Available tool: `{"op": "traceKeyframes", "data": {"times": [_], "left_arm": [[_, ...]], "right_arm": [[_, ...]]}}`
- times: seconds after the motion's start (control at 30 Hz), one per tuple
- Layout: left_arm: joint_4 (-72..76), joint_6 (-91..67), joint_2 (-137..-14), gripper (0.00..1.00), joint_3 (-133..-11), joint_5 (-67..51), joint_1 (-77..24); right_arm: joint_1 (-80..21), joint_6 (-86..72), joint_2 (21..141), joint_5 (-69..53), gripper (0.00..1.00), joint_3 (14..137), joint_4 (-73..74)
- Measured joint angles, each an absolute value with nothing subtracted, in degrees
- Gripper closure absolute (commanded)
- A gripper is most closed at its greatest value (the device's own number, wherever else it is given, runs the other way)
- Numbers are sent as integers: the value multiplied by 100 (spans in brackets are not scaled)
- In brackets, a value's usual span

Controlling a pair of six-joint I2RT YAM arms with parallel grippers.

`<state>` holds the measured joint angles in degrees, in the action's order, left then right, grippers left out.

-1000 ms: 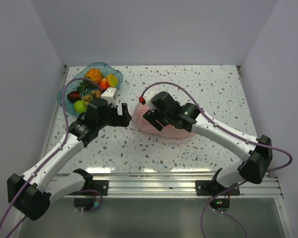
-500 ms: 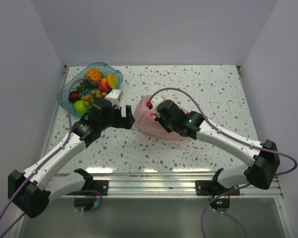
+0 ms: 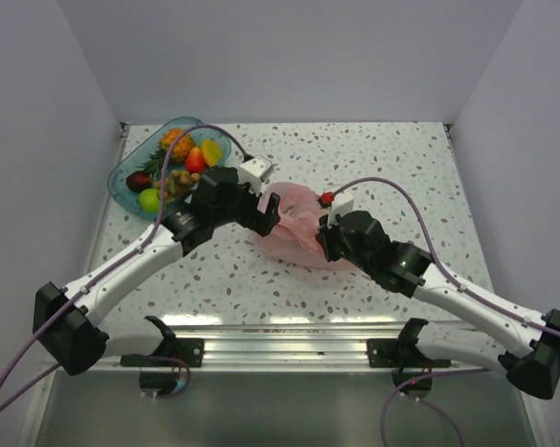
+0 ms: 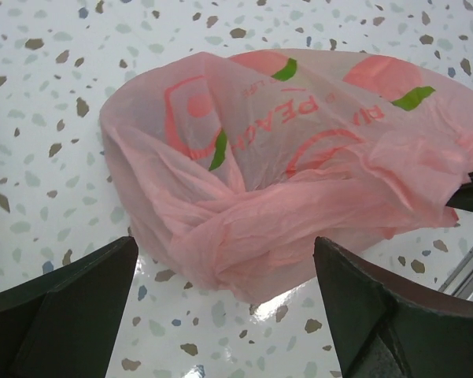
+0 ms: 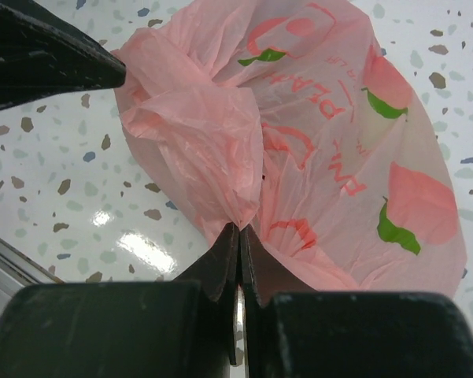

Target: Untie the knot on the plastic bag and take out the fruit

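The pale-pink plastic bag (image 3: 293,231) (image 4: 315,157) (image 5: 338,142) lies mid-table, with peach prints on it. The knot (image 4: 216,236), a bunched twist of its plastic, sits at the end facing my left gripper. My left gripper (image 3: 268,212) (image 4: 227,244) is open, one finger on each side of that twist and neither touching it. My right gripper (image 3: 322,242) (image 5: 242,227) is shut on a flap of the bag's plastic (image 5: 205,134) at the near right. Nothing inside the bag can be made out. A lime-green apple (image 3: 149,198) lies in the blue tray.
The clear blue tray (image 3: 121,177) stands at the far left, holding a small pineapple (image 3: 175,141) and several other pieces. One dark left finger (image 5: 47,55) shows in the right wrist view, close to the bag. The aluminium rail (image 3: 289,331) runs along the near edge.
My left arm has swung right, bringing its open jaws up to the bag's left end. My right gripper has drawn back towards the near right and shut on the bag's plastic.
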<state>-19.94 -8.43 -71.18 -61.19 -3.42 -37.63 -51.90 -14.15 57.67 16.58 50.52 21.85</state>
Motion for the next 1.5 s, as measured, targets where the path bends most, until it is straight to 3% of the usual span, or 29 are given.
{"op": "traceKeyframes", "data": {"times": [0.33,0.6,0.7,0.8,0.83,0.9,0.93,0.97,1.23,1.5], "left_arm": [[-2344,661,-7898,1,-6751,-1044,-4287],[-2491,1297,-8296,16,-6879,-1009,-4558],[-2493,1361,-8486,28,-6886,-976,-4598],[-2484,1380,-8630,49,-6886,-899,-4654],[-2467,1361,-8650,63,-6884,-840,-4661],[-2342,1262,-8648,77,-6851,-676,-4672],[-2220,1232,-8635,92,-6814,-578,-4674],[-2121,1201,-8615,99,-6770,-486,-4678],[-1278,19,-8202,100,-6309,1131,-4464],[-1347,-3164,-7950,100,-5870,1658,-2827]], "right_arm": [[-5190,-2112,5448,1682,100,4652,1817],[-5190,-2283,5428,1634,100,4560,1684],[-5190,-2316,5428,1590,100,4541,1667],[-5190,-2333,5426,1559,100,4532,1647],[-5190,-2338,5424,1553,100,4523,1636],[-5190,-2349,5419,1551,100,4493,1619],[-5190,-2357,5415,1553,100,4473,1621],[-5190,-2362,5406,1555,100,4453,1627],[-5192,-2552,5116,2104,100,4421,1942],[-5207,-3612,4574,3083,100,4394,2897]]}}
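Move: The bag's gathered film lies about 6 cm to the open left hand's right, 2 cm back and 6 cm below; the end already pinched by the right hand is 8 cm to its right, 3 cm back, about level. The fruit basket stands roughly 20 cm left, 14 cm ahead and 10 cm lower. From the right hand, the gathered film is about 3 cm left, 1 cm ahead and 5 cm below. Left hand sinks rightward, pinches the bag, hauls it some 17 cm left-forward; right hand, still gripping, draws 6 cm rightward. ##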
